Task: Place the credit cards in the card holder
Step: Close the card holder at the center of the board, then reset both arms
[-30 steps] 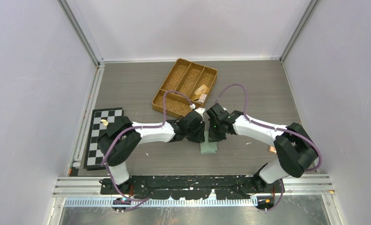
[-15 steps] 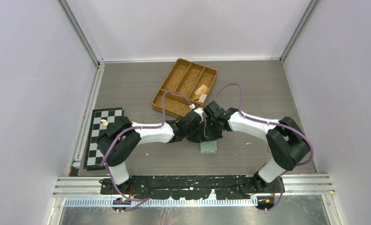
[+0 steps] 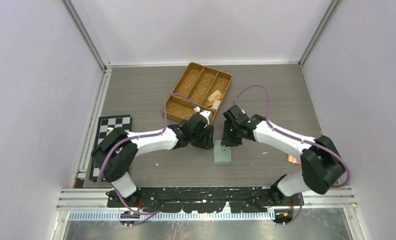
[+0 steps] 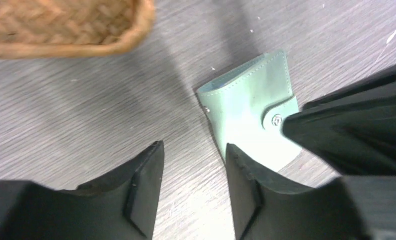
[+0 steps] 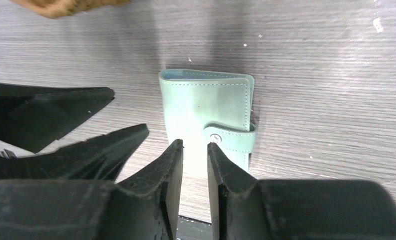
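The card holder (image 3: 222, 154) is a sage-green wallet lying folded flat on the table, its snap strap (image 5: 232, 135) fastened. A thin blue edge shows along its far side; no loose credit cards are in view. My left gripper (image 3: 209, 141) hovers just left of it, open, with only bare table between its fingers (image 4: 193, 170). My right gripper (image 3: 228, 141) hangs over the wallet's far part with its jaws a narrow gap apart (image 5: 194, 149) and nothing in them. In the left wrist view the right gripper's fingers (image 4: 346, 130) reach over the wallet (image 4: 246, 107) by the snap.
A woven brown divided tray (image 3: 198, 92) stands behind the grippers with tan pieces (image 3: 215, 97) in one compartment. A checkerboard (image 3: 107, 145) lies at the left edge. A small orange object (image 3: 292, 159) sits by the right arm's elbow.
Both grippers have opened and drawn back from the wallet, the left towards the tray, the right upwards. More of the wallet now shows.
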`<action>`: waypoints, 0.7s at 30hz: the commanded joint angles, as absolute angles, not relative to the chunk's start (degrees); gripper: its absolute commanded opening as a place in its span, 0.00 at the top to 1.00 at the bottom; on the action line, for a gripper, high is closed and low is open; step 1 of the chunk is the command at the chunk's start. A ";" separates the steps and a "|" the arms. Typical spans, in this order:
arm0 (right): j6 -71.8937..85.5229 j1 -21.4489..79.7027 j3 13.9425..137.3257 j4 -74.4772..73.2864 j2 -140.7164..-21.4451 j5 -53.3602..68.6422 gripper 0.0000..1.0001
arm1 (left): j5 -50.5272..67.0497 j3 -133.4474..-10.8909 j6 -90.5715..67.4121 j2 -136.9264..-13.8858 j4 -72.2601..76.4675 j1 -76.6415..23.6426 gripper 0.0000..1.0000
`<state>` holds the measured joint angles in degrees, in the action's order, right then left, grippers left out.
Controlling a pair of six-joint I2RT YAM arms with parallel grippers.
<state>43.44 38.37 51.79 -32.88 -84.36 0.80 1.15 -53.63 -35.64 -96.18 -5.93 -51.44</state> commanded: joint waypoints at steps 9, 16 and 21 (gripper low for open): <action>37.21 24.24 52.41 -34.35 -72.28 -4.52 0.22 | 8.03 -56.14 -29.46 -81.01 -21.19 -34.79 0.19; 31.77 13.75 50.47 -30.41 -62.48 -9.01 0.19 | 11.29 -59.45 -21.66 -71.25 -34.20 -13.78 0.12; 26.16 12.94 47.87 -24.08 -52.82 -14.56 0.18 | 1.04 -63.07 -17.71 -62.40 -38.08 -10.99 0.10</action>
<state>32.36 12.99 49.10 -30.92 -59.13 -8.73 6.96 -58.35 -23.53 -70.02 -32.05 -10.98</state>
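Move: The closed card holder lies just under the right gripper, its middle roughly 2 cm back, 2 cm to the left and 3 cm below; from the left gripper it is about 6 cm to the right, 2 cm back and 2 cm down. The middle of the wicker tray is some 26 cm ahead of the left gripper and 6 cm to its left. Level with that gripper, about 44 cm left, is the chessboard; the red box stands around 32 cm right of the right gripper and 5 cm nearer the base. Draw both empty grippers away from the card holder to opposite sides, opening them wide. Sweep the left one some 24 cm left, also rising and reaching forward, turning it counter-clockwise nearly 30 degrees, to stop left of the tray. Take the right one about 15 cm right, up and somewhat forward, turning it clockwise and tipping its fingers up to point more forward. ##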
